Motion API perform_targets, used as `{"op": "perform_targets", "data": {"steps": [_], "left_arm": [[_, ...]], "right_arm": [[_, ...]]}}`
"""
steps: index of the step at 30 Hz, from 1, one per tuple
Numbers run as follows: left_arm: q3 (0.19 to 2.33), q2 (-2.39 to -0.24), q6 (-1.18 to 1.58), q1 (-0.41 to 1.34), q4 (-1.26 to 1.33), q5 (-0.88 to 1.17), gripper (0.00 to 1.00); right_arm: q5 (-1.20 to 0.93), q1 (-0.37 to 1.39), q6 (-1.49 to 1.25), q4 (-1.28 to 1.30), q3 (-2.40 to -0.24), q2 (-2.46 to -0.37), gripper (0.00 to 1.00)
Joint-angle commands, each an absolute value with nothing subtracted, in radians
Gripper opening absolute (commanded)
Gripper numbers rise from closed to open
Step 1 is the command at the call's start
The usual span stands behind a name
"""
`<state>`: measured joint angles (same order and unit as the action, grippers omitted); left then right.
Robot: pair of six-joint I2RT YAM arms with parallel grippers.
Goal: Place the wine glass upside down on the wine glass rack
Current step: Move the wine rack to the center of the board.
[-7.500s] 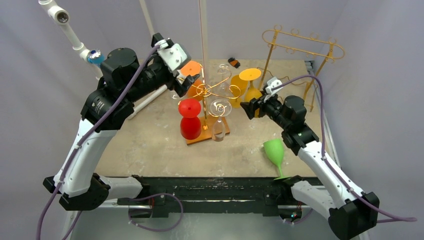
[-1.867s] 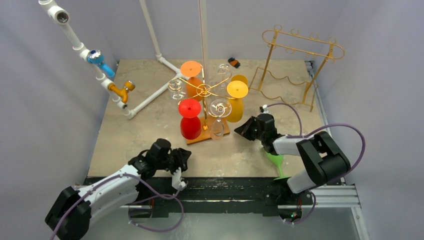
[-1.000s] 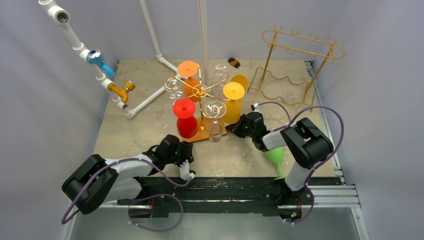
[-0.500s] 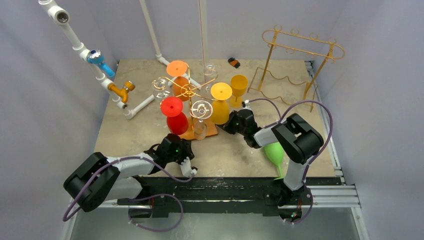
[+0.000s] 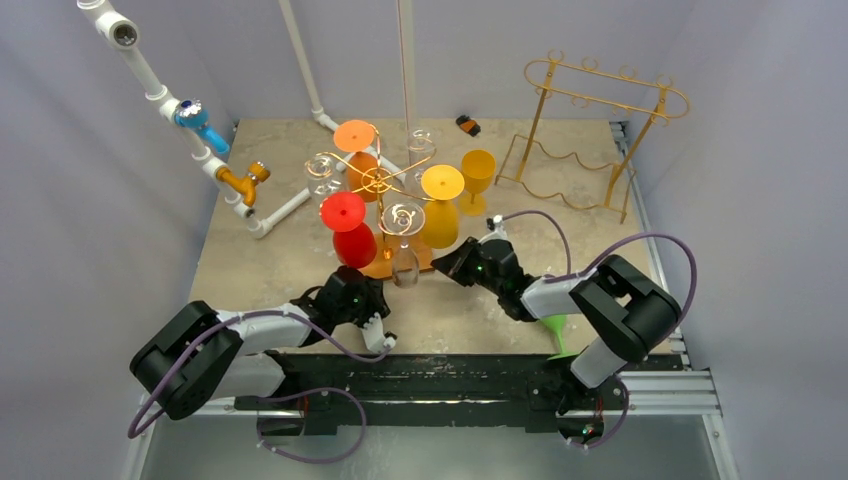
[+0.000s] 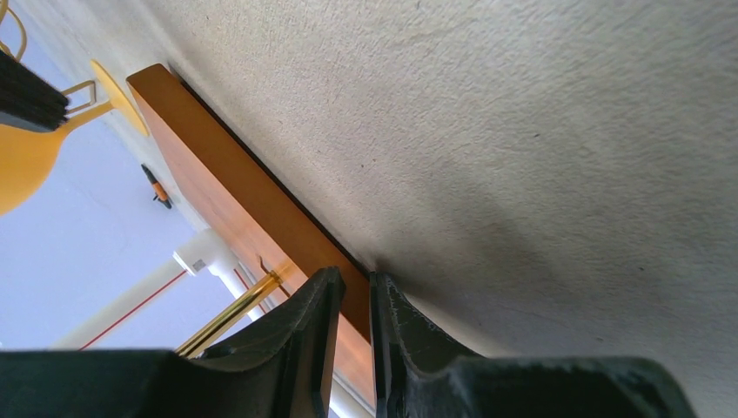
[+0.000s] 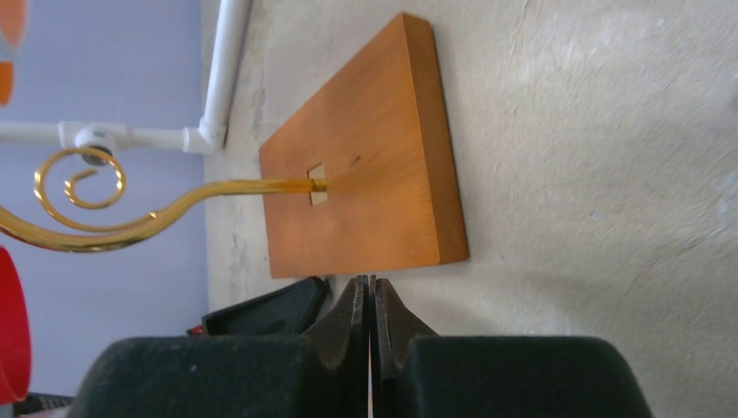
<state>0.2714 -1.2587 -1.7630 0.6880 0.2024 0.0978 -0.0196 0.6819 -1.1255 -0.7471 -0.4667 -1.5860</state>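
The wine glass rack (image 5: pixel 378 180), gold spiral arms on a wooden base (image 5: pixel 382 270), holds red (image 5: pixel 347 228), orange (image 5: pixel 356 150), yellow (image 5: pixel 440 205) and clear glasses upside down. A green wine glass (image 5: pixel 553 325) sits near the table's front right, partly hidden behind my right arm. My left gripper (image 5: pixel 368 292) is low at the base's front-left, and its jaws (image 6: pixel 352 283) close narrowly on the base's edge (image 6: pixel 226 192). My right gripper (image 5: pixel 443 268) is shut and empty, with its tips (image 7: pixel 372 283) just off the base's corner (image 7: pixel 357 200).
White pipework with a blue valve (image 5: pixel 195 118) and an orange valve (image 5: pixel 243 180) runs along the left. A gold wire stand (image 5: pixel 600 100) is at the back right. A yellow glass (image 5: pixel 478 172) stands upright behind the rack. A small dark object (image 5: pixel 467 125) lies at the back.
The rack with its glasses has slid left across the table. My right gripper followed it leftward, staying shut. Earlier still, both arms came down from rack height to the tabletop.
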Motion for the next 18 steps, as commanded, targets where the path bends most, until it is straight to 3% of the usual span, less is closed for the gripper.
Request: {"op": "perform_targets", "data": {"steps": [1,18], "left_arm": [[0.288,-1.283,-1.749,0.68,0.174,0.027,0.24],[0.323,-1.333,-1.77,0.645,0.195,0.009,0.22]], "right_arm": [[0.015,0.725,-1.14,-0.767,-0.47,-1.638,0.0],[0.034,0.745,-1.146,-0.825,-0.545,-1.804,0.0]]}}
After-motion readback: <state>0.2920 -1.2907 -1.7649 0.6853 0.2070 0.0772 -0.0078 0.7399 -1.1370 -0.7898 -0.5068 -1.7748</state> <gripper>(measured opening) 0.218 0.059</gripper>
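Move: The rack's wooden base, carrying its six-armed gold stand, has its middle about 4 cm ahead of the right hand, 7 cm to its left and some 6 cm lower. Hanging above, the clear glass is about 2 cm back and 3 cm left of that hand, the hanging yellow glass 4 cm ahead and 4 cm right. A standing yellow goblet is roughly 16 cm ahead, 9 cm right. From the left hand the base's middle lies about 5 cm ahead, 4 cm right. The rack base's near right corner is what the right hand goes for: with fingers still shut it sinks about 5 cm, first easing back some 2 cm and slightly left, then turns forward and left about 1 cm each at table level, tipping down some 5 degrees. The left fingertips stay against the base's near edge and creep forward about half a centimetre. ##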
